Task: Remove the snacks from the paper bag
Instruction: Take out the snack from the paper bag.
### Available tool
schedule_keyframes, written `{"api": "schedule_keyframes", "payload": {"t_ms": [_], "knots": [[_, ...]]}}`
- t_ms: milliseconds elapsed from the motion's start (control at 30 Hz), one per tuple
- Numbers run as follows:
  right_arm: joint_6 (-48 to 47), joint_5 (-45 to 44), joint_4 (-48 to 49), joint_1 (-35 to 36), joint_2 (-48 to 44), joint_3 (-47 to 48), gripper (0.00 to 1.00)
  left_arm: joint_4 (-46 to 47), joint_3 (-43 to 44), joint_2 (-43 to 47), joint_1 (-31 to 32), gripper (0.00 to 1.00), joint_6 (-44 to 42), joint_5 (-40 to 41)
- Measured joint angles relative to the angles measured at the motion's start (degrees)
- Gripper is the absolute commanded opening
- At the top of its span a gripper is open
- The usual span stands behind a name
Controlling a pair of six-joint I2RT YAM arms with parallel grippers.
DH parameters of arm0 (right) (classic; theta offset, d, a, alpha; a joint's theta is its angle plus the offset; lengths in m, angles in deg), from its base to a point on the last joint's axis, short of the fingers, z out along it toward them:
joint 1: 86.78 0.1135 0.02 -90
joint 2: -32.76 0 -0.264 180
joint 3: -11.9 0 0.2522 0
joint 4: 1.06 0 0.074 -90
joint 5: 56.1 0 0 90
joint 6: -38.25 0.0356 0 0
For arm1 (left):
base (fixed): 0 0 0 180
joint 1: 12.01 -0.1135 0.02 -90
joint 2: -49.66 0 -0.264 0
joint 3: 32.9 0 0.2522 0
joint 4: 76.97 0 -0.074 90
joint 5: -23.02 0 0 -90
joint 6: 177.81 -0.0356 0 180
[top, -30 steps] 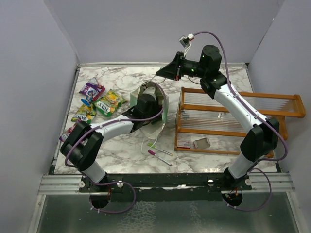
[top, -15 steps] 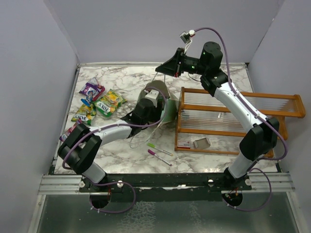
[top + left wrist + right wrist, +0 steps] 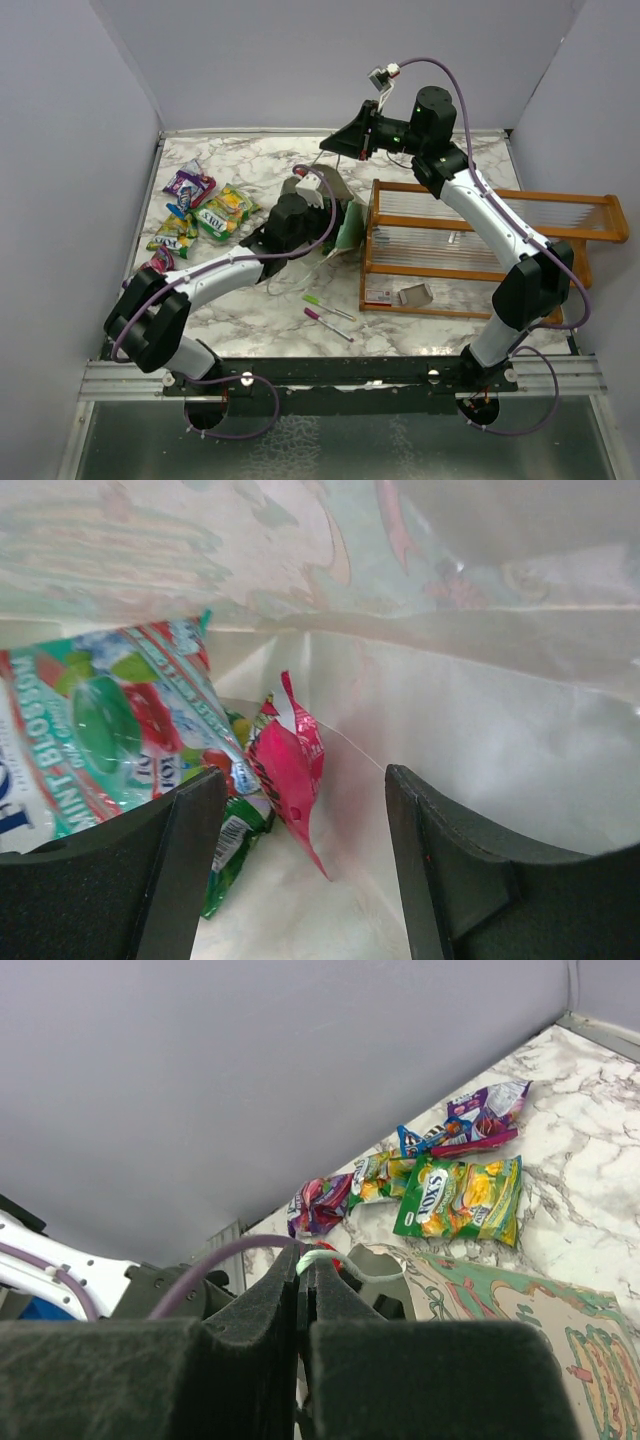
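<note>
In the left wrist view I look into the paper bag (image 3: 480, 710), where a mint-green snack packet (image 3: 100, 730), a pink one (image 3: 290, 765) and a green one (image 3: 235, 845) lie at the back left. My left gripper (image 3: 305, 865) is open inside the bag, with nothing between its fingers; the pink packet's tip hangs just ahead of the gap. From above, the bag (image 3: 347, 225) leans against the left wrist. High over it, my right gripper (image 3: 335, 145) is shut on the bag's string handle (image 3: 335, 1257). Several snacks (image 3: 225, 212) lie on the table's left.
An orange wooden rack (image 3: 470, 190) stands just right of the bag. Two thin pens (image 3: 328, 318) lie in front of the bag. The loose packets spread from a purple one (image 3: 188, 183) down to a pink one (image 3: 158, 262) near the left wall.
The left gripper's jaws have spread apart inside the bag. The left arm and the bag have shifted; the right gripper has risen slightly, still pinching the handle.
</note>
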Motion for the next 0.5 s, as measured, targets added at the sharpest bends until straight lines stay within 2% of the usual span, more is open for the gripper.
{"api": "schedule_keyframes", "payload": {"t_ms": [200,333,400,500], "knots": [[-0.24,0.0,-0.59,0.0,0.0,0.0,0.01,3.37,0.07,-4.9,0.0,0.71,1.2,-7.34],[-0.39,0.02,-0.98,0.0,0.0,0.0,0.01,5.79,0.11,-7.21,0.0,0.7,1.16,-9.31],[-0.37,0.02,-1.03,0.0,0.0,0.0,0.01,5.73,0.76,-9.27,0.0,0.68,0.9,-9.27],[-0.35,0.09,-0.98,0.0,0.0,0.0,0.01,4.35,2.47,-12.9,0.0,0.58,0.11,-8.26]]}}
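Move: The pink snack lies deep in the bag from the left hand, about 2 cm ahead, 5 cm to its right and 8 cm below. The large fruit pack is roughly 7 cm ahead, 1 cm to the left and 10 cm below the hand; the green barcode pack is some 1 cm ahead, 2 cm right and 10 cm below. From the right hand, the pink snack is about level in reach, 7 cm right and 27 cm down. Inside the bag, the left hand sinks about 6 cm towards the pink snack while shifting some 3 cm right, most of the sideways shift coming first and the steeper plunge after it. It swings about 10 degrees clockwise and tips slightly down, fingers staying about two-thirds open without closing, while the right hand stays in place, shut, still holding the bag up by its handles. ##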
